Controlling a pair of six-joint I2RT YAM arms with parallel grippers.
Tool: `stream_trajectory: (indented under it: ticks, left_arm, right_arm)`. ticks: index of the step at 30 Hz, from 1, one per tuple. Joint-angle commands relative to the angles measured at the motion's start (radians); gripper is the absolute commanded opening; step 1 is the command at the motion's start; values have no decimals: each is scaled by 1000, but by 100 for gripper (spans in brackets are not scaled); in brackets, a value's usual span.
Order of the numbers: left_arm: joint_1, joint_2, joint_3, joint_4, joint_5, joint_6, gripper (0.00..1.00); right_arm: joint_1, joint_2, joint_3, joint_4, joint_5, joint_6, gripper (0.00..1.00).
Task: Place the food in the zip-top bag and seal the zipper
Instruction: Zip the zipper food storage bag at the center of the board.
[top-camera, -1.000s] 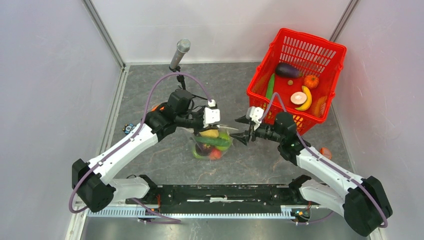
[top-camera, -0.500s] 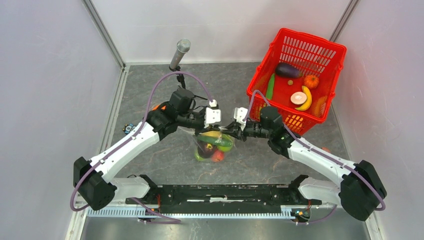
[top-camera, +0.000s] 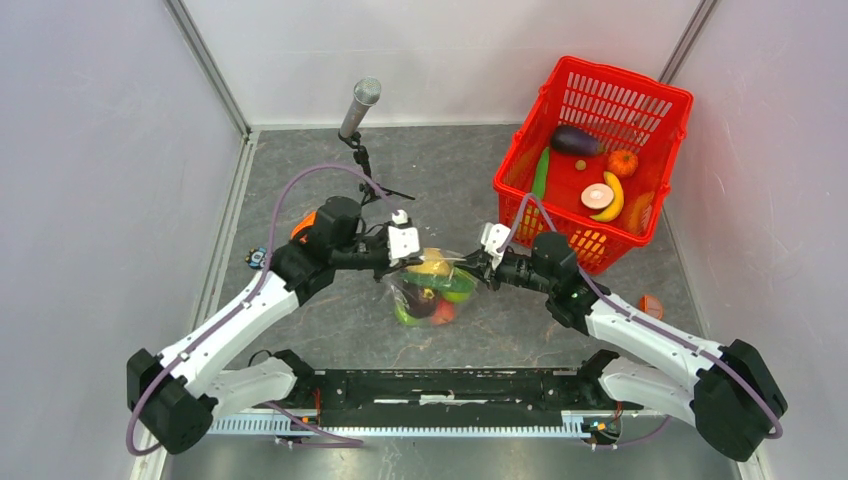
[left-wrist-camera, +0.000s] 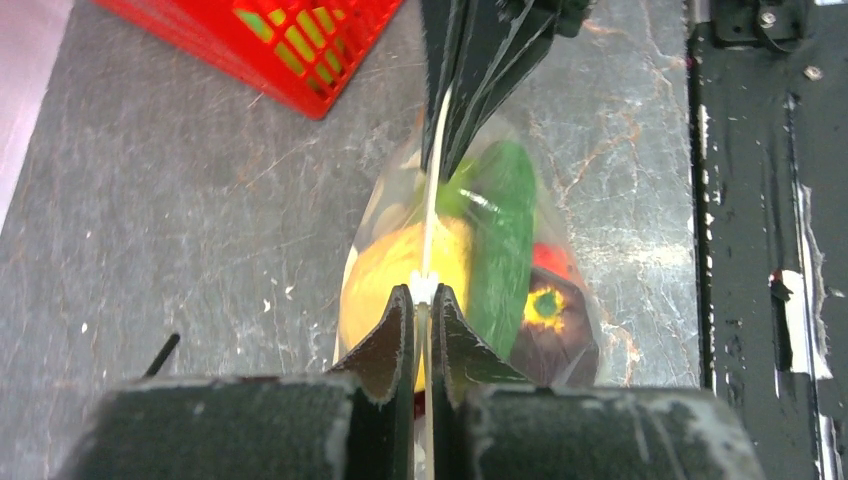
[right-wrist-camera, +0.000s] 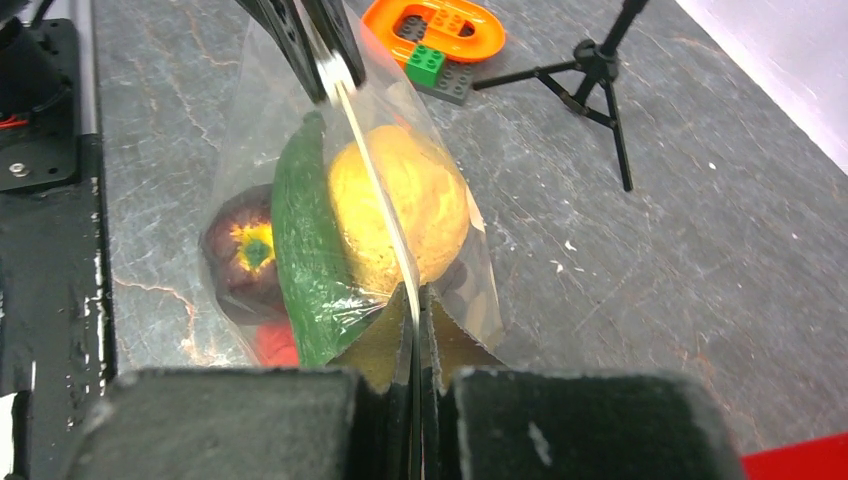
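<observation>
The clear zip-top bag (top-camera: 432, 292) hangs between my two grippers, just above the grey table. Inside it is the food: a yellow lemon (left-wrist-camera: 385, 275), a long green vegetable (left-wrist-camera: 505, 235), a dark fruit (left-wrist-camera: 550, 320) and a red piece (right-wrist-camera: 272, 345). The zipper (left-wrist-camera: 432, 200) runs taut as a thin pale strip from one gripper to the other. My left gripper (left-wrist-camera: 422, 295) is shut on the zipper's left end. My right gripper (right-wrist-camera: 415, 295) is shut on its right end. In the top view the left gripper (top-camera: 412, 258) and right gripper (top-camera: 478, 268) face each other across the bag.
A red mesh basket (top-camera: 640, 95) at the back right holds an eggplant, a banana, a green pod and other toy food. A microphone on a tripod (top-camera: 365, 98) stands at the back. An orange ring with toy bricks (right-wrist-camera: 435, 25) lies behind the left arm.
My right gripper has moved left to the bag's right end and closed on the zipper. The left arm has drawn back to the left, stretching the bag top between the two.
</observation>
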Motion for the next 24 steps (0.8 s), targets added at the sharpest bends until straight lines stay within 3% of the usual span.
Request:
stream_trajectory:
  ticks: [1, 10, 20, 24]
  left_arm:
    - [98, -86, -80, 76, -44, -91, 2]
    - [196, -179, -197, 148, -182, -182, 2]
    - [224, -297, -333, 312, -532, -289, 2]
    - [224, -338, -364, 349, -562, -291, 3]
  right_arm:
    - [-18, -14, -5, 28, 131, 32, 0]
    - [-42, -10, -4, 33, 228, 86, 0]
    - [-88, -35, -38, 78, 298, 163, 0]
    - [-92, -41, -42, 88, 286, 170, 0]
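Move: The left hand already pinches the slider on the bag's zipper; the zipper's loose left end trails roughly 9 cm to its left and about 2 cm ahead, near its height. The yellow fruit in the bag lies some 3 cm to its right, level fore-and-aft, about 8 cm below, and the cucumber 2 cm right and 3 cm back, some 9 cm below. The right hand holds the zipper's right end, with the slider about 8 cm to its left, neither ahead nor back. Still pinching the slider, the left hand draws it along the zipper towards the bag's left end, about 10 cm left with some 5 cm forward, turning roughly 35 degrees counter-clockwise. The right hand keeps its grip on the other end and pulls against it, about 4 cm forward and 3 cm right, turning some 15 degrees clockwise. ##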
